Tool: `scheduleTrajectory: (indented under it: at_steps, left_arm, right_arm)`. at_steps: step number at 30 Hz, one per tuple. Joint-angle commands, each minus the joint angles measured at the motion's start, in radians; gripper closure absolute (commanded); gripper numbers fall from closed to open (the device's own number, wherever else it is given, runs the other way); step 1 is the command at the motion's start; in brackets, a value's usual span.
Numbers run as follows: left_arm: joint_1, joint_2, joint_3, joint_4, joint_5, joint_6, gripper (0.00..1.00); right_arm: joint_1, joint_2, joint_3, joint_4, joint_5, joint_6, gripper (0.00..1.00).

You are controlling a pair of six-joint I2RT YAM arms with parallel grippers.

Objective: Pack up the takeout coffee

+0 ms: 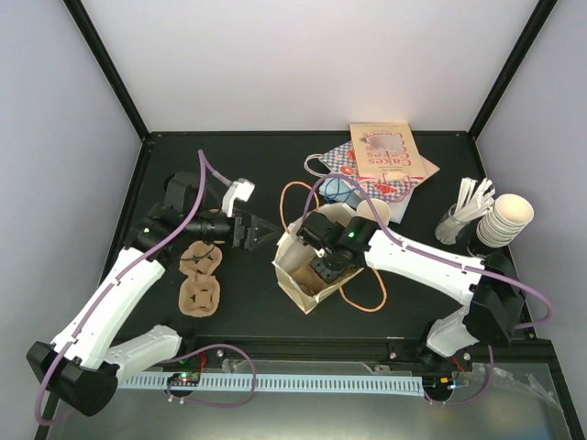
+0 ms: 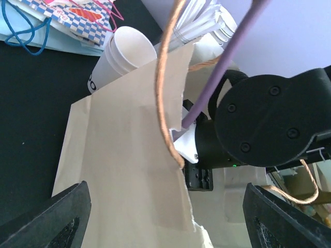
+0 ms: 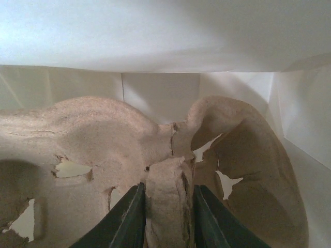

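Note:
The takeout coffee is out of view. A tan paper bag (image 1: 298,275) stands open in the middle of the table. My right gripper (image 1: 324,269) reaches down into it. In the right wrist view this gripper (image 3: 168,199) is shut on the middle ridge of a brown moulded-cardboard cup carrier (image 3: 93,139) inside the bag. My left gripper (image 1: 261,231) is level with the bag's left rim. Its fingers (image 2: 62,217) stand wide open, with the bag's wall (image 2: 119,170) between them and no finger touching it.
One more cup carrier lies left of the bag. A lidless cream cup (image 1: 376,213) stands behind it. Patterned bags (image 1: 381,160) lie at the back. A stack of cups (image 1: 509,220) and a holder of stirrers (image 1: 463,215) stand at the right. Twine handles (image 1: 367,298) loop off the bag.

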State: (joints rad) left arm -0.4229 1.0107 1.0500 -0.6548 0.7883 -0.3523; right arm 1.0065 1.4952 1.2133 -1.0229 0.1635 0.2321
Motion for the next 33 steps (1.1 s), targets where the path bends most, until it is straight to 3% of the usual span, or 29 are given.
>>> scheduleTrajectory:
  at_steps: [1, 5, 17, 33]
  left_arm:
    - [-0.008, -0.012, 0.039, -0.017, -0.021, 0.045, 0.17]
    - [-0.049, 0.016, 0.07, -0.042, -0.056, 0.059, 0.18]
    - [-0.218, 0.101, 0.251, -0.239, -0.424, 0.13, 0.21]
    - [-0.283, 0.246, 0.373, -0.385, -0.474, 0.128, 0.5]
  right_arm:
    - [0.0, 0.017, 0.022, 0.04, -0.003, -0.013, 0.72]
    - [0.0, 0.027, 0.023, 0.047, -0.003, -0.011, 0.72]
    - [0.0, 0.019, 0.008, 0.063, 0.008, -0.011, 0.72]
    - [-0.001, 0.017, -0.001, 0.072, 0.013, -0.016, 0.72]
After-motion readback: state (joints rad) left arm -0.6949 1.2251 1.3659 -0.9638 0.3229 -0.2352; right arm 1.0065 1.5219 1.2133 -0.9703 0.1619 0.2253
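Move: The left hand, empty and open, has the bag's left rim about 4 cm to its right, 1 cm back and 4 cm below; the handle loop stands roughly 4 cm ahead of it and 3 cm right. The stacked cups are some 24 cm right, 5 cm ahead and 20 cm lower. The right hand already holds the cup carrier, its middle some 2 cm below, with that rim 7 cm left, 5 cm ahead and 10 cm higher. Rightward by about 2.5 cm, the left hand eases towards the bag's left rim and handle, rising slightly and then sinking to end a little lower. Its wrist tips the fingers some 25 degrees more steeply down while their gap narrows from wide to about half open. Inside the bag the right hand keeps its pinch on the carrier and shifts about 1 cm left. ##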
